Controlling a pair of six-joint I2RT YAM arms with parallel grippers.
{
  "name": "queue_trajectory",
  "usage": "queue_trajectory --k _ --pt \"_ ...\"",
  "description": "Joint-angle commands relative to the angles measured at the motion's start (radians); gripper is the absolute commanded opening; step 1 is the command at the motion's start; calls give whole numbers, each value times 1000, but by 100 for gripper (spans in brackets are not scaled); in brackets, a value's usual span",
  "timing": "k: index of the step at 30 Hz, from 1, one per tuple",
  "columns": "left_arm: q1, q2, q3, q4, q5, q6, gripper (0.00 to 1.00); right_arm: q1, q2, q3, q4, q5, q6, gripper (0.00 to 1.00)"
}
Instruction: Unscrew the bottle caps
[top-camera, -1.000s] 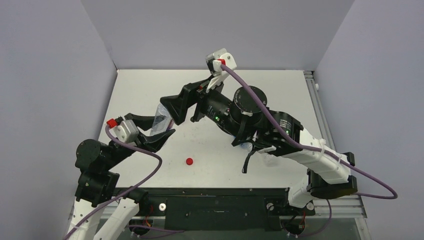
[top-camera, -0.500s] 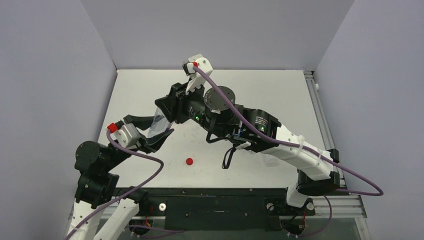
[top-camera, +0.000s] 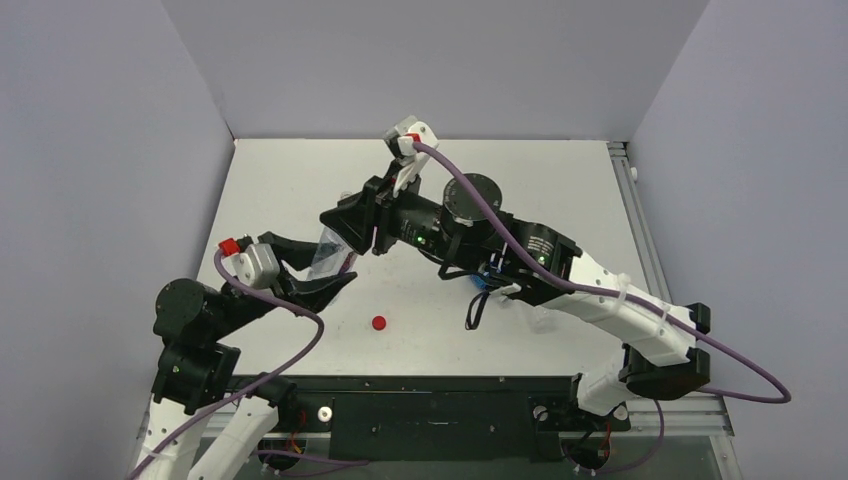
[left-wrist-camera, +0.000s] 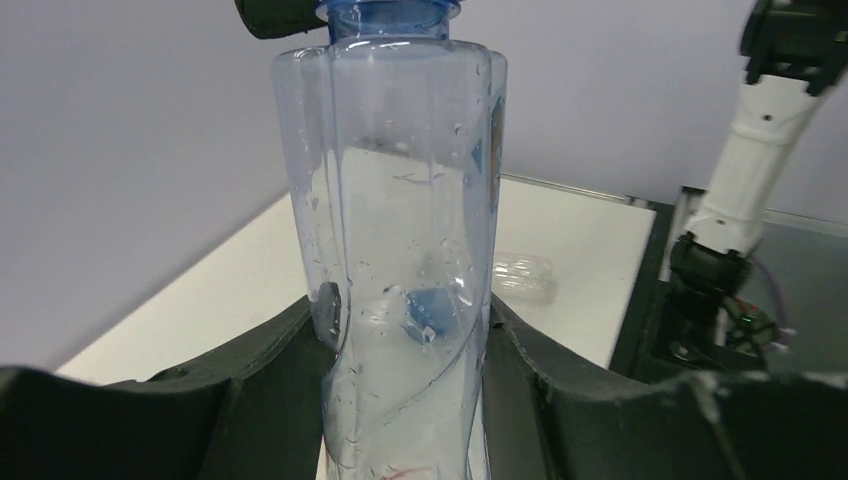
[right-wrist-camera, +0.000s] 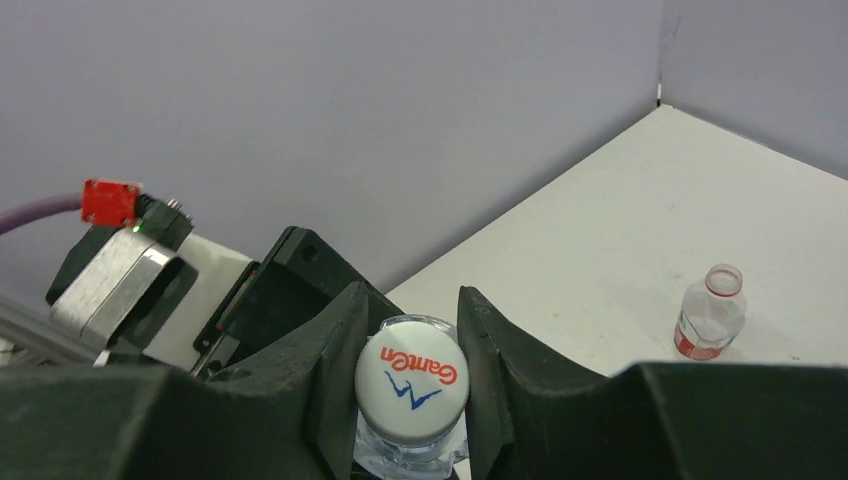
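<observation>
My left gripper (left-wrist-camera: 405, 335) is shut on the lower body of a clear plastic bottle (left-wrist-camera: 400, 220) and holds it upright above the table. From above, the bottle (top-camera: 326, 250) sits between my two grippers. Its white bottle cap (right-wrist-camera: 411, 378), printed in red and blue, sits on the neck. My right gripper (right-wrist-camera: 411, 375) is shut on that cap, one black finger pressed against each side. In the top view the right gripper (top-camera: 345, 225) is over the bottle's top and the left gripper (top-camera: 315, 268) is below it. A loose red cap (top-camera: 378, 323) lies on the table.
An uncapped bottle with a red label (right-wrist-camera: 708, 315) stands on the white table. Another clear bottle (left-wrist-camera: 522, 278) lies on its side farther off. Something blue (top-camera: 487, 283) shows under my right arm. Purple-grey walls close in the left, back and right sides.
My right gripper was open beside the bottle's top a second ago and has shut on the white cap, with its wrist turning. The left gripper has kept its hold on the bottle.
</observation>
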Motion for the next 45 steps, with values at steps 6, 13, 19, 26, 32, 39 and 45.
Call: queue_trajectory --k 6,13,19,26,32,39,45 --pt "2 103 84 95 361 -502 29 -120 -294 -271 402 -559 22 0" --pt "0 116 85 114 395 -542 27 -143 -308 -281 395 -641 36 0" --pt "0 98 111 84 356 -418 26 -207 -343 -307 258 -411 18 0" --pt "2 48 137 2 289 -269 25 -311 -424 -565 141 -167 29 0" --pt "2 26 115 4 219 -241 24 -268 -335 -800 192 -5 59 0" --pt "2 10 107 -4 116 -219 21 -179 -76 -875 301 168 54 0" --pt "2 0 109 -16 75 -213 20 -168 105 -910 419 203 72 0"
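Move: The right hand, gripping the white cap, has the red cap roughly 48 cm below and 2 cm ahead. The left-held bottle's middle is about 11 cm under it; the open red-label bottle stands some 24 cm ahead, 3 cm left and 40 cm down, the blue-label bottle 14 cm ahead, 21 cm right and 46 cm down. From the left hand the red cap is about 40 cm down, 1 cm ahead and 2 cm right. Right fingers lift the white cap off the left-held bottle, drawing back-right, then sink some 35 cm towards the red cap. ##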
